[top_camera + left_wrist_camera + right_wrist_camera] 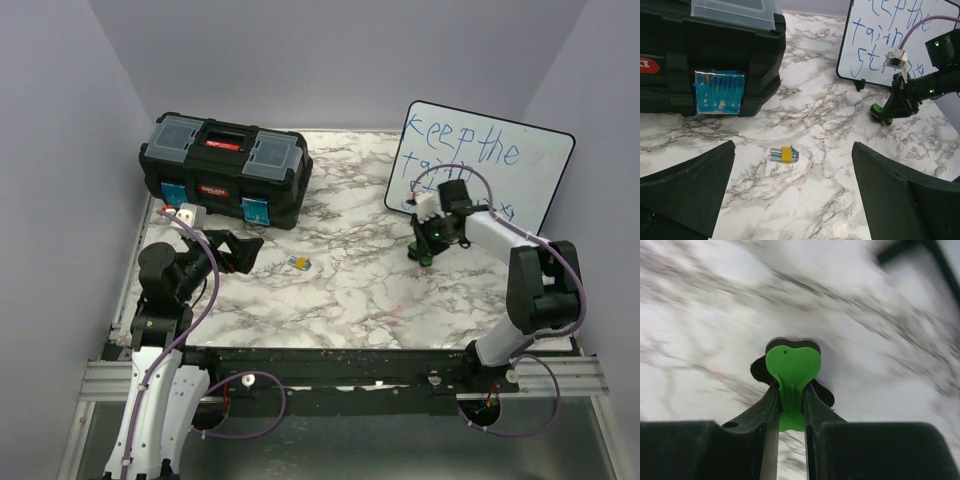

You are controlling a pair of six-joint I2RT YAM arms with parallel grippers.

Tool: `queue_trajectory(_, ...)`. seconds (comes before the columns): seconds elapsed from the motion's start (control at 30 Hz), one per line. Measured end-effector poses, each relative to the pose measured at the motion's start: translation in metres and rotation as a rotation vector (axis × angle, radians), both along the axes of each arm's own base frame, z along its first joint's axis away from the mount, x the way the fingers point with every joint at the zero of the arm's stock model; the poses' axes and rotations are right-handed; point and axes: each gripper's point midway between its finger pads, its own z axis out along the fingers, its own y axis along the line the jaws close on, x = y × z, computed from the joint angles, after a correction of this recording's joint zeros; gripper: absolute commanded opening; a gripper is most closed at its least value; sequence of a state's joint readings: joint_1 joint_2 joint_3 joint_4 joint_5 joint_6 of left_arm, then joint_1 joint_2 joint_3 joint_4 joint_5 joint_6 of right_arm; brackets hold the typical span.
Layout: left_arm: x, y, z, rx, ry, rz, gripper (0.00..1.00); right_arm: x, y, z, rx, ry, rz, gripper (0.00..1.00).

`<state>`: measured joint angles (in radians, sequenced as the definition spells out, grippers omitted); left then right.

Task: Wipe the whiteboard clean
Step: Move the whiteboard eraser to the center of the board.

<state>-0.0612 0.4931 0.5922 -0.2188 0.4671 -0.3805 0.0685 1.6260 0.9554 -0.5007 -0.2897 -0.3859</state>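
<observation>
The whiteboard (500, 150) leans upright at the back right with blue handwriting on it, and its lower left part (875, 45) shows in the left wrist view. In front of its lower left corner, my right gripper (428, 250) points down at the table. It is shut on a green eraser (792, 365), with both fingers pressed on the narrow waist of the green handle. The eraser's black pad shows under the handle, and the eraser (879, 111) sits low by the tabletop. My left gripper (245, 252) hangs open over the table at the left, holding nothing.
A black toolbox (225, 165) with blue patches on its front stands at the back left. A small yellow hex key set (784, 154) lies on the marble tabletop between the left fingers' line of sight. Purple walls close in the sides and back.
</observation>
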Motion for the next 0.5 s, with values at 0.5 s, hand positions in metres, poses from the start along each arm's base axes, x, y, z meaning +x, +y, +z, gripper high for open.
queue_trajectory(0.5, 0.002, -0.008, -0.013, -0.068, 0.076, -0.024, 0.98, -0.02, 0.193, 0.007, 0.095, 0.051, 0.285, 0.25)
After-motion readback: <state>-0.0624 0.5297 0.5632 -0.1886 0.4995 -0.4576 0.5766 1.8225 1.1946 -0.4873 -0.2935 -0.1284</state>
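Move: The eraser is already in the right hand's closed fingers, its middle about 2 cm below them. It is being taken to open marble some 22 cm to the left and 2 cm nearer, about 3 cm lower. The hex keys lie about 37 cm left and 2 cm nearer; the whiteboard's middle is 17 cm ahead, 16 cm right and 12 cm higher. From the left hand, the eraser lies roughly 45 cm right, 10 cm ahead and 24 cm below. The eraser, still pinched in the right hand, is swept quickly about 19 cm to the left, away from the whiteboard and towards the hex keys. The hand arcs up by 3 cm, sinks back over the second half as it slows and draws slightly nearer the base, turning some 15 degrees counter-clockwise with the grip unchanged. ##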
